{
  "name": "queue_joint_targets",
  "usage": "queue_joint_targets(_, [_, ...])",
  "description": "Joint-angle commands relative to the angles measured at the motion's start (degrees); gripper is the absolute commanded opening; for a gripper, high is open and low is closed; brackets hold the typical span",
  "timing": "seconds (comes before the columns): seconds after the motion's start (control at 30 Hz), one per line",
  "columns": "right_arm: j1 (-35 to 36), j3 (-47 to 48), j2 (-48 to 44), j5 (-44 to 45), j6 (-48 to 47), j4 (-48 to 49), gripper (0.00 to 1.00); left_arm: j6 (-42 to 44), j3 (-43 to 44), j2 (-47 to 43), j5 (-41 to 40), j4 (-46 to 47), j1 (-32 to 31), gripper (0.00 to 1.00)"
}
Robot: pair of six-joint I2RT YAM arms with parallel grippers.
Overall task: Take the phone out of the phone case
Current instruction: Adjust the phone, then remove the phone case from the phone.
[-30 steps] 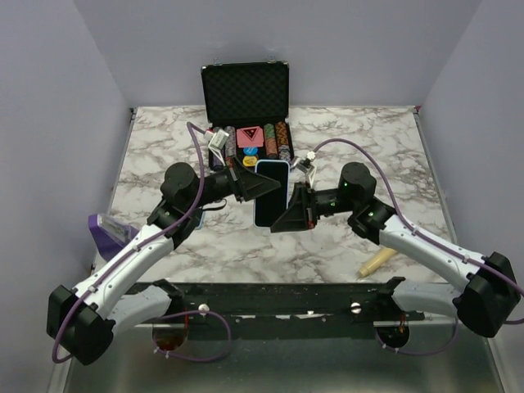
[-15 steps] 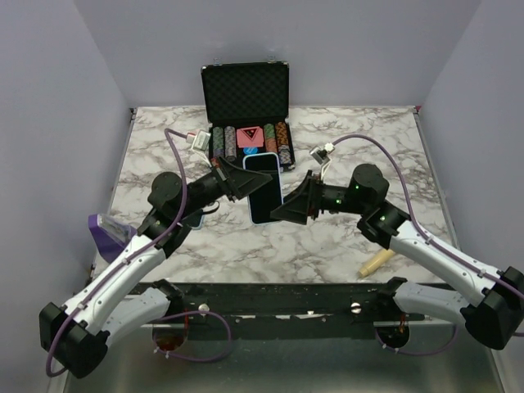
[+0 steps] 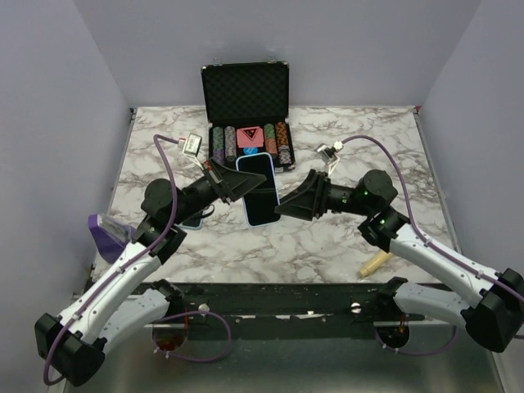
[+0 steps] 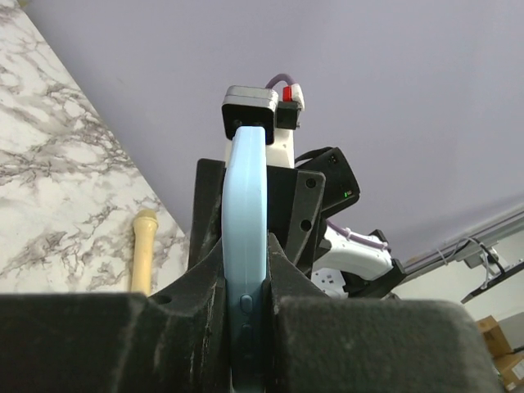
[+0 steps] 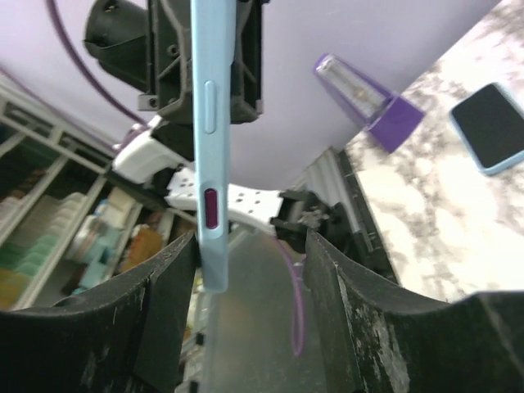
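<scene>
The phone in its light blue case is held in the air above the table's middle, screen up in the top view. My left gripper is shut on its left edge; in the left wrist view the case's edge is pinched between both pads, left gripper. My right gripper is open at the phone's right side. In the right wrist view the case's edge ends just inside the gap, close to the left finger, with wide room to the other finger; right gripper.
An open black case of poker chips stands at the back. A second phone lies on the marble left of centre, near a purple object. A wooden stick lies at the front right.
The held phone has moved a little left and toward the back. Both arms have drawn outward, and the right gripper now sits further right of the phone.
</scene>
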Motion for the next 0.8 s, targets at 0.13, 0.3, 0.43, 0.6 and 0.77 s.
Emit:
queue_joint_targets(0.13, [-0.15,-4.18,2.17,-12.15,8.43,19.62,0.55,-4.01,0.24,-0.11,0.60,4.44,2.82,0.00])
queue_joint_targets(0.3, [-0.15,-5.14,1.74,-12.86,7.20,18.93,0.56,-5.42,-0.11,0.86,1.74,6.99,3.97,0.00])
queue_joint_targets(0.43, [-0.24,-3.74,3.14,-11.81,6.58,17.78,0.54,-6.91,-0.99,1.47,3.06,9.45,3.97,0.00])
queue_joint_targets(0.6, [-0.15,-1.89,5.42,-10.31,7.90,18.57,0.53,-7.97,-1.78,1.39,4.38,11.13,3.97,0.00])
queue_joint_targets(0.77, [-0.15,-2.95,6.31,-12.33,10.62,24.98,0.45,-8.67,-1.87,1.30,4.82,11.74,3.97,0.00])
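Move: My left hand already grips the cased phone, face up; its middle is about 1 cm back and 1 cm right of my left hand point, at the same height. From my right hand that middle is some 6 cm left, 3 cm ahead and 3 cm higher. The chip case lies roughly 25 cm ahead of my left hand, 2 cm left and 30 cm below; the other phone lies 6 cm ahead, 24 cm left, equally low. I draw my right hand back about 3 cm along the phone's right edge to its near right corner, then ease nearly 1 cm forward again, turning some 10 degrees counter-clockwise while the fingers close partway, one above and one below the phone's level. My left hand keeps its grip, carrying the phone about 2 cm forward, then a little back. Right-hand contact can't be made out. ##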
